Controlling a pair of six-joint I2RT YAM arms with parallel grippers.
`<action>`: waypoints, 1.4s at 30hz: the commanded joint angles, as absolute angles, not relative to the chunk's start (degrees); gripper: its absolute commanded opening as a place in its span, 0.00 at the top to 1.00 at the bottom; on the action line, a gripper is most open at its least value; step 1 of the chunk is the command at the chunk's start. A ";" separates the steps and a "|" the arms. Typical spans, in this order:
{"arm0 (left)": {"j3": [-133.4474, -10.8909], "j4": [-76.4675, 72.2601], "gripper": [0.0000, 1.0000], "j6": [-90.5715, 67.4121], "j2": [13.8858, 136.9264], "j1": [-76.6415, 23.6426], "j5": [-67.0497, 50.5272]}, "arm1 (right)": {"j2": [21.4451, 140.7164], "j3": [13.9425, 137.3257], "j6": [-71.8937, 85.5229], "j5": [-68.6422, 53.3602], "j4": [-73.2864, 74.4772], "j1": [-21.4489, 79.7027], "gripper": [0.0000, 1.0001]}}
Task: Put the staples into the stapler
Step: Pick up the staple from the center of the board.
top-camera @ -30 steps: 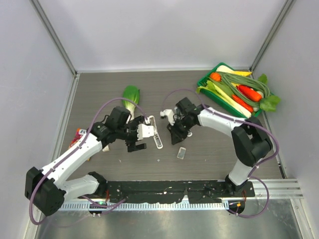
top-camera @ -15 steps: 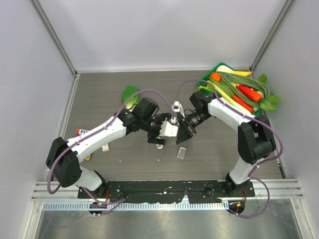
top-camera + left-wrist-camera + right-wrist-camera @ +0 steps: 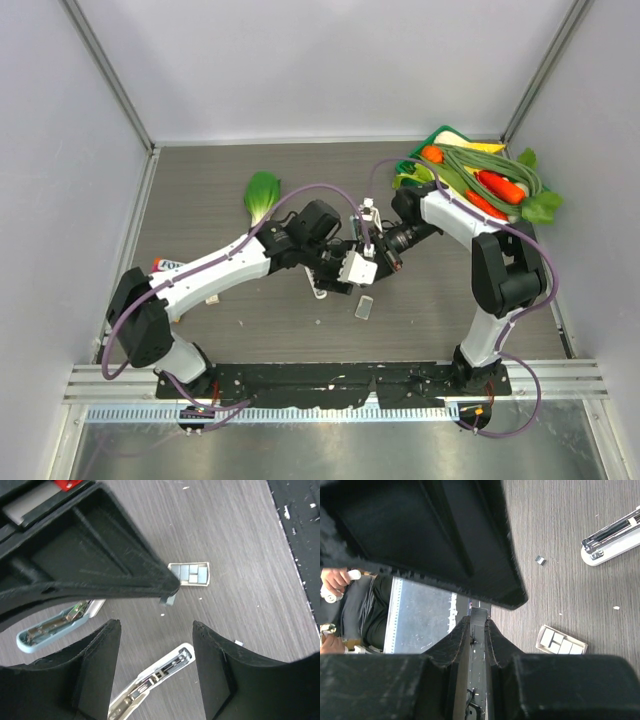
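Note:
The white stapler (image 3: 160,675) lies open on the table, its silvery channel facing up, well below my left gripper (image 3: 156,625). That gripper is open, with nothing between its fingers. The staples box (image 3: 190,573) is an open tray of pale blocks lying just beyond. From above, the stapler (image 3: 319,288) peeks out beside the left gripper (image 3: 355,268), and the box (image 3: 364,306) lies nearer the front. My right gripper (image 3: 479,620) is shut on a thin grey strip (image 3: 480,614), apparently a strip of staples, and hovers close beside the left gripper.
A pale blue-grey bar (image 3: 50,625) lies right of the stapler. A leafy green vegetable (image 3: 261,193) lies at mid-left. A green tray (image 3: 405,166) of vegetables sits at the back right. A red packet (image 3: 160,266) lies near the left wall. A small metal scrap (image 3: 540,559) lies on the table.
My left arm has swung right to the table's centre, over the stapler, and its jaws have narrowed. My right gripper has risen and now sits just beside the left one.

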State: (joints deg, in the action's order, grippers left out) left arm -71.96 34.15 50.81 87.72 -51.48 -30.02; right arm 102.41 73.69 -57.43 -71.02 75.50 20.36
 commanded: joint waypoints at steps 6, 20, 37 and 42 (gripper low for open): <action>-74.71 33.92 0.40 48.08 90.44 -55.63 -29.09 | 103.18 74.97 -60.82 -73.83 79.36 19.51 0.86; -76.90 33.75 0.53 45.79 92.28 -57.74 -25.67 | 103.62 74.62 -62.23 -74.36 80.24 18.46 0.86; -77.78 32.79 0.60 42.63 93.07 -59.50 -23.29 | 103.45 74.53 -62.23 -74.62 80.24 17.58 0.86; -78.22 31.99 0.69 41.31 93.60 -59.77 -21.19 | 103.27 74.44 -62.31 -74.62 80.24 17.58 0.86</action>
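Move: The left hand, half open, is close to the staple held in the right fingers: the staple lies some 2 cm back, 2 cm to the left hand's right and 2 cm lower. Also from the left hand, the staple box is 5 cm back, 4 cm right; the white stapler 5 cm ahead, 8 cm left; the blue stapler 11 cm ahead, 2 cm right, all about 12 cm below. The staple sits at the right hand's fingertips, about 1 cm to that hand's left. Right fingers keep their pinch on the staple, held out nearly still, easing about 1 cm forward and to the right. Around that staple the left hand brings its fingers: a quick slant back, down and right, then a slow creep farther right, about 3.5 cm altogether, tilting some 5 degrees, while its gap narrows by nearly half; a grip there can't be seen. ##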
